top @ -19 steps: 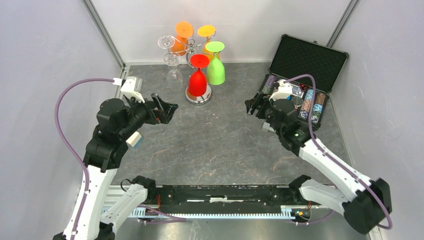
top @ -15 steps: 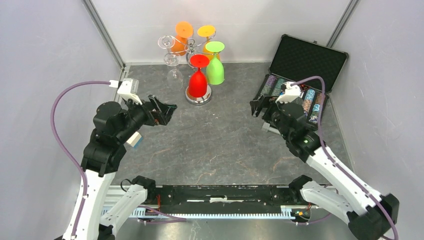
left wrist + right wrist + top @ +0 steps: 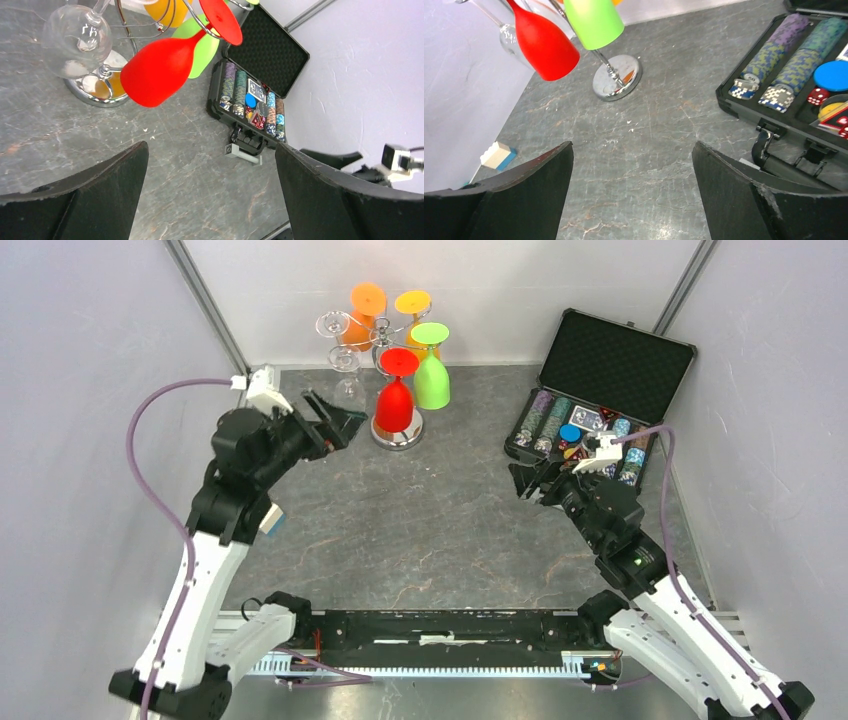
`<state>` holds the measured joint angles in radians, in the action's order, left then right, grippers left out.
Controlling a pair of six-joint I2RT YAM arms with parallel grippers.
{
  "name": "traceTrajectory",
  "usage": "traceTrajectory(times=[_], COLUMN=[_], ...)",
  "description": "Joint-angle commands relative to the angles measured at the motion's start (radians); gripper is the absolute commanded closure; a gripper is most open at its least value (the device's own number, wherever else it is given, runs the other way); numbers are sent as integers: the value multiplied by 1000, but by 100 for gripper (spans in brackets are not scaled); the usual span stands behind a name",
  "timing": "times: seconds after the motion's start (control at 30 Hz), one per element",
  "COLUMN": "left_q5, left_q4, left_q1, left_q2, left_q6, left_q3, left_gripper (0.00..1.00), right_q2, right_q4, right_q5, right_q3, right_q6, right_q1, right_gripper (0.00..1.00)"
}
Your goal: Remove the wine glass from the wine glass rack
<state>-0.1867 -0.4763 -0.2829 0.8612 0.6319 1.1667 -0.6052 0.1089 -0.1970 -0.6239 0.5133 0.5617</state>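
The wine glass rack (image 3: 397, 436) stands at the back middle on its shiny round base (image 3: 617, 78). Coloured wine glasses hang upside down from it: a red one (image 3: 394, 402) in front, a green one (image 3: 431, 378) beside it, two orange ones (image 3: 362, 316) behind, and two clear ones (image 3: 343, 352) on the left. My left gripper (image 3: 342, 430) is open, just left of the red glass (image 3: 160, 65) and apart from it. My right gripper (image 3: 522, 483) is open and empty over the table, far right of the rack.
An open black case of poker chips (image 3: 590, 410) lies at the back right, close behind my right gripper. A small white and blue block (image 3: 499, 155) lies near the left wall. Grey walls close in on both sides.
My left arm has swung forward and right, bringing its open gripper close to the rack. My right arm has pulled back toward me, away from the case.
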Motion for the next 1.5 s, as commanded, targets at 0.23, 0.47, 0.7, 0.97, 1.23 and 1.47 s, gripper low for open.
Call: traceTrajectory(times=[0.23,0.47,0.7,0.97,1.23,1.47], left_q5=[80,-151,-152,-91,-15,110], left_q4=[76,321,414,439,409,334], left_q1=[56,59,43,-18,-28,-32], left_q2=[319,400,471,511,523,491], left_q6=[15,201,337,392,434,452], left_q3=[240,196,186,194,191,199], left_gripper=[7,14,23,53,64,60], right_q2=[-36,-91,-122,-95,-66,-64], right_q4=[-18,-29,-49,-52,-44,-45], right_q5=[-25,-31,-8,-22,-50,-55], right_q3=[4,-14,2,30,52,64], right_q6=[8,-15,-2,-6,-13,-14], right_q1=[-1,-1,-1,0,-1,-2], right_gripper=[9,10,10,10,10,10])
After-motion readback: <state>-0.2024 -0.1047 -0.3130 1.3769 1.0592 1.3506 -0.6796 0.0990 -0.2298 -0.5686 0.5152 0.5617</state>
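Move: The red wine glass's foot, hanging in the rack, lies about 15 cm ahead of the left hand and 9 cm to its right, roughly at its height. The near clear glass's foot stands level with the red one, some 10 cm left of it; the green glass's foot is 6 cm right of the red one and 7 cm farther out. From the right hand, the red foot lies about 18 cm ahead, 26 cm left and 10 cm above. Bring the left gripper forward about 14 cm, then across about 7 cm to the right, past the near clear glass to the red glass's foot. Roll the hand some 20 degrees, left side down, and narrow the wide-open fingers to under half, tips at the foot's rim, one above and one below. Let the open right hand sink about 4 cm. ##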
